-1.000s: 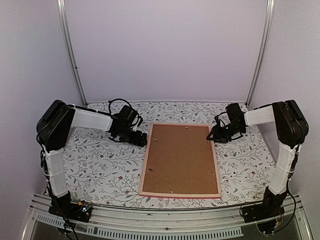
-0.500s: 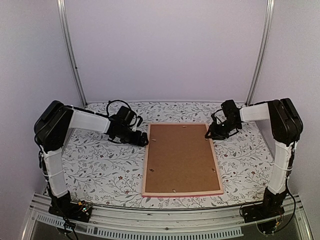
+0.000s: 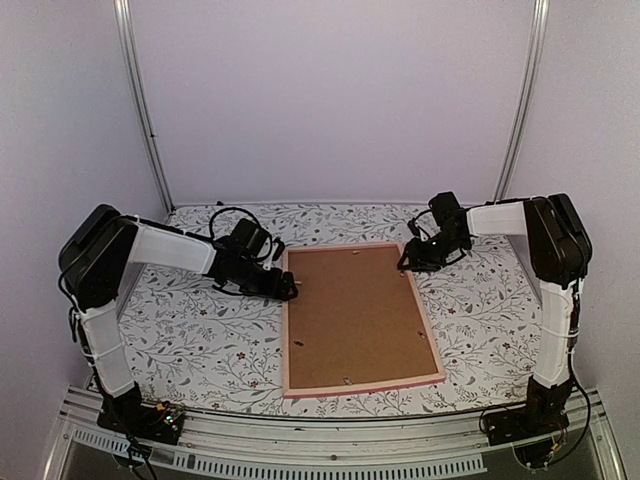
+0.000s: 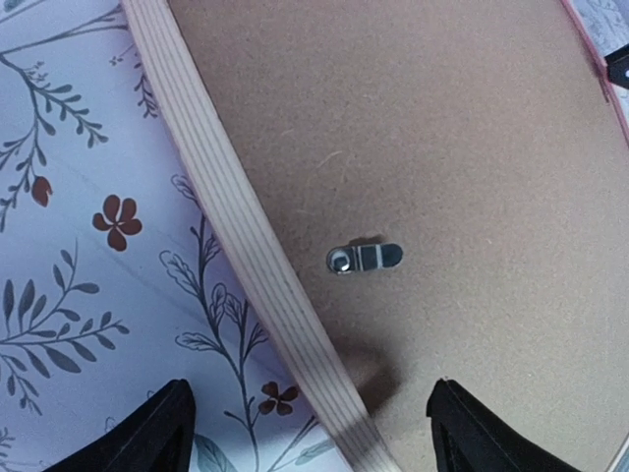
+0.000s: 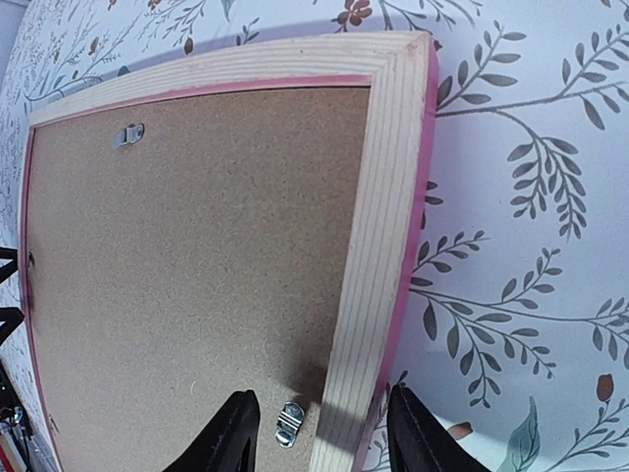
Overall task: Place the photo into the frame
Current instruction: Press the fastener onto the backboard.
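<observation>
The pink frame point(image 3: 284, 330) lies face down on the floral table, and a brown backing board point(image 3: 355, 315) fills it. The photo is hidden. My left gripper point(image 3: 289, 288) is open astride the frame's left rail point(image 4: 236, 226), one finger over the tablecloth and the other over the board, near a metal clip point(image 4: 365, 258). My right gripper point(image 3: 404, 264) stands open astride the right rail point(image 5: 378, 216) near the far right corner. Its inner finger is over the board beside a clip point(image 5: 289, 423), and its outer finger is at the pink edge.
More small metal clips point(image 5: 128, 133) sit along the board's edges. The floral tablecloth point(image 3: 200, 340) spreads on both sides of the frame. Upright metal posts point(image 3: 140, 110) stand at the back corners, and a rail point(image 3: 320, 440) runs along the near edge.
The frame has slid left and turned a little, its far end swinging left. The right gripper moved with it, leftward along the far right corner.
</observation>
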`<state>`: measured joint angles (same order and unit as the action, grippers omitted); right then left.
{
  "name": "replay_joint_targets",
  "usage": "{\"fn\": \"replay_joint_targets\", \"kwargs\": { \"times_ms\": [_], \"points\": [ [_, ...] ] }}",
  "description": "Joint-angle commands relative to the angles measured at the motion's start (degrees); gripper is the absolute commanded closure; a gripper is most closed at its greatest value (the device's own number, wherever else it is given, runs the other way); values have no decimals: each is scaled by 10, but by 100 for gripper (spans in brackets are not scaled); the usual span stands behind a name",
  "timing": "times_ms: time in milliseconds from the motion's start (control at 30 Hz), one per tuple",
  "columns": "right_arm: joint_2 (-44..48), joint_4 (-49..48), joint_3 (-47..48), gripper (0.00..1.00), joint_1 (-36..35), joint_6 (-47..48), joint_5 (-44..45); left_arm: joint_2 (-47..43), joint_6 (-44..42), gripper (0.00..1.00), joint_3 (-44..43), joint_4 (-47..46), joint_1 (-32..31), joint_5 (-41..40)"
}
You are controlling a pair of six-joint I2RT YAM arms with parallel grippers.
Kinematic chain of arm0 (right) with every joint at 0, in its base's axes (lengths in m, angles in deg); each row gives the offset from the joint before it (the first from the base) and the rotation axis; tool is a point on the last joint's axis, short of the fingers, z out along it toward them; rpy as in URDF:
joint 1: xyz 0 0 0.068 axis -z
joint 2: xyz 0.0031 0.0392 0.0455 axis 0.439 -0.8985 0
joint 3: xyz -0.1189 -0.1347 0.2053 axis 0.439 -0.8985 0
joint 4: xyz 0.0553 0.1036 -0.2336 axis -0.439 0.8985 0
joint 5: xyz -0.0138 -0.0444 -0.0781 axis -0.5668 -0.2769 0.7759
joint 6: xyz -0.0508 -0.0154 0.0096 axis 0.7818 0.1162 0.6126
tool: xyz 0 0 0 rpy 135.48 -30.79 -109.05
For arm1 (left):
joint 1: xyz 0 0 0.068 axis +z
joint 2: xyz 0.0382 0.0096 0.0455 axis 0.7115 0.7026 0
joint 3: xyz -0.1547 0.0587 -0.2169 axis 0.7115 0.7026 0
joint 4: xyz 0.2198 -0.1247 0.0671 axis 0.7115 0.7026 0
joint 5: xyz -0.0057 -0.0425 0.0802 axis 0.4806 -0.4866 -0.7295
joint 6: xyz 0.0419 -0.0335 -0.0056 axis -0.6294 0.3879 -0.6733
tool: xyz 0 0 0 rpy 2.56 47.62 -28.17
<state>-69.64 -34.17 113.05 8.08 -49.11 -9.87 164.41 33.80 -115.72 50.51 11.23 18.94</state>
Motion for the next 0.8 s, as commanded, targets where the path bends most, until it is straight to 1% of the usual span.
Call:
{"fn": "replay_joint_targets", "kwargs": {
  "times_ms": [0, 67, 333, 433, 567, 767],
  "points": [
    [-8, 24, 14, 53, -17, 8, 40, 17, 7, 18, -20, -12, -10, 13],
    [-10, 23, 13, 52, -19, 7, 44, 23, 7, 22, -25, -12, -11, 14],
    [-10, 12, 0, 53, -21, -1, 43, 33, 27, 51, -27, -4, -17, 2],
    [-9, 8, -2, 53, -22, -5, 42, 34, 37, 58, -27, -3, -19, -4],
    [-7, 4, -4, 52, -22, -16, 45, 34, 52, 64, -24, -3, -24, -19],
    [-10, 4, -4, 54, -25, -26, 57, 28, 77, 68, -11, -15, -32, -31]
  ]
}}
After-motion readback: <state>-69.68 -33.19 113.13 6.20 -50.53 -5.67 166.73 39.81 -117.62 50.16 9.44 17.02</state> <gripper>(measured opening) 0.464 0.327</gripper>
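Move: The frame's left rail lies about 1 cm right of the left hand and 1 cm below, between its open fingers. The upper left fastener sits some 3 cm ahead and 3 cm right; the lower left fastener about 14 cm back, 2 cm right. The right hand straddles the right rail, roughly 1 cm to its right and 1 cm below, with the upper right fastener 1 cm to its left, level with it. The left hand's fingers come in on both sides of the frame's left rail and pinch it: the hand slides about 1 cm right over the rail, then sinks roughly half a centimetre while the fingers close from nearly wide open to about a third. The right hand stays astride the right rail beside its fastener, its half-open fingers unchanged. ##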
